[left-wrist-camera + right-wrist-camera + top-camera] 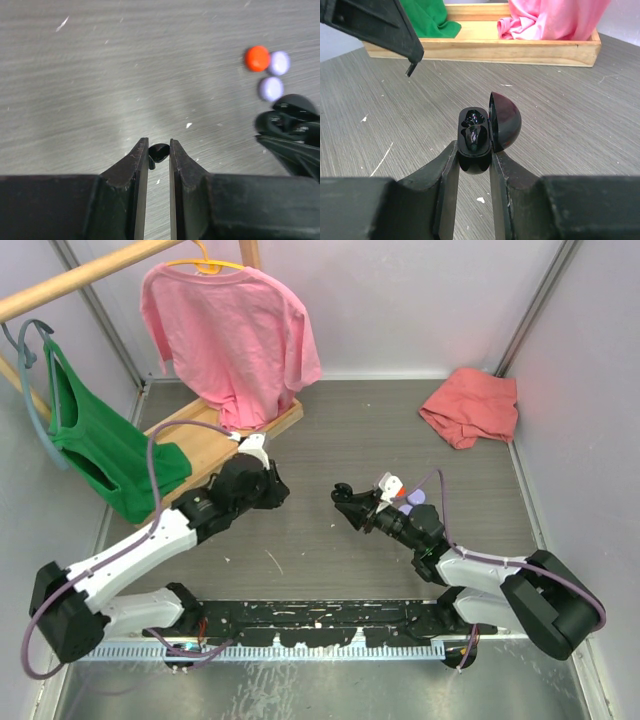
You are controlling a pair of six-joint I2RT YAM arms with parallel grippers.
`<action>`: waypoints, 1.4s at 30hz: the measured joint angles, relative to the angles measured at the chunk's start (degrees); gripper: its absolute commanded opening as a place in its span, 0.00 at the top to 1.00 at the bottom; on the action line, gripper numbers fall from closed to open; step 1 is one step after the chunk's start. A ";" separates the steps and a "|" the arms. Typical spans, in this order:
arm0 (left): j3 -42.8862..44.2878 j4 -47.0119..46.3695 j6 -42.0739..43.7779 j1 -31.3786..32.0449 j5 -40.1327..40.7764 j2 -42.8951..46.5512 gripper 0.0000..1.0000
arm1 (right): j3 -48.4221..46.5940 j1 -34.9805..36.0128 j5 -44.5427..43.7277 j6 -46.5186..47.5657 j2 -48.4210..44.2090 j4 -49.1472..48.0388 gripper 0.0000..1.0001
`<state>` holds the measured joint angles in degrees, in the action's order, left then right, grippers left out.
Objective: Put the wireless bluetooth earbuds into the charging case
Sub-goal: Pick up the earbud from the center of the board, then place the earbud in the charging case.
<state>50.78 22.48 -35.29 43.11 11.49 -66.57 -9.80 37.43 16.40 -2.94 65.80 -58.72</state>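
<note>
In the right wrist view my right gripper is shut on a glossy black charging case, held above the table with its lid swung open to the right. One black earbud lies in the case's nearer socket; the farther socket is too glossy to read. My left gripper is shut on a second black earbud pinched at its fingertips. From above, the left gripper hovers a short way left of the case, apart from it.
An orange-red round case and two lilac ones lie on the table near the right gripper. A wooden rack base with pink and green shirts stands at the back left. A crumpled red cloth lies back right.
</note>
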 measured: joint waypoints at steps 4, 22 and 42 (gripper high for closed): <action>-2.45 -6.36 2.78 0.44 -1.57 5.68 0.93 | -0.83 0.42 0.94 -0.44 0.24 -0.74 0.97; -9.07 -31.01 10.19 0.79 -19.67 10.47 0.89 | -4.20 2.38 5.18 -3.30 0.33 -3.56 0.97; -9.57 -43.67 11.91 2.05 -31.54 6.78 0.87 | -5.11 2.58 7.45 -6.78 1.42 -7.67 0.97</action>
<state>41.21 -21.19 -23.38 45.17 -20.05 -59.79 -14.92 40.01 23.86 -9.72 67.22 -66.39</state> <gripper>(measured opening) 0.194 0.330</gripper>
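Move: The black charging case, held open in the right fingers, lies about 13 cm to the right of the left hand, some 2 cm higher and about 1 cm back. On the board, some 15 cm below the left hand, the orange disc is roughly 27 cm right and 8 cm ahead; the nearer lavender disc is about 29 cm right and 4 cm ahead. From the right hand, the earbud in the left fingers is about 13 cm left, 1 cm ahead and 2 cm lower. Upward about 13 cm, then increasingly to the right and somewhat back, the left hand carries the earbud to the open case, its fingers swinging from steeply down to level and pointing right, still closed on the bud. The right hand keeps hold of the case and lifts it about 6 cm while bringing it left towards the earbud, with a slight turn. ##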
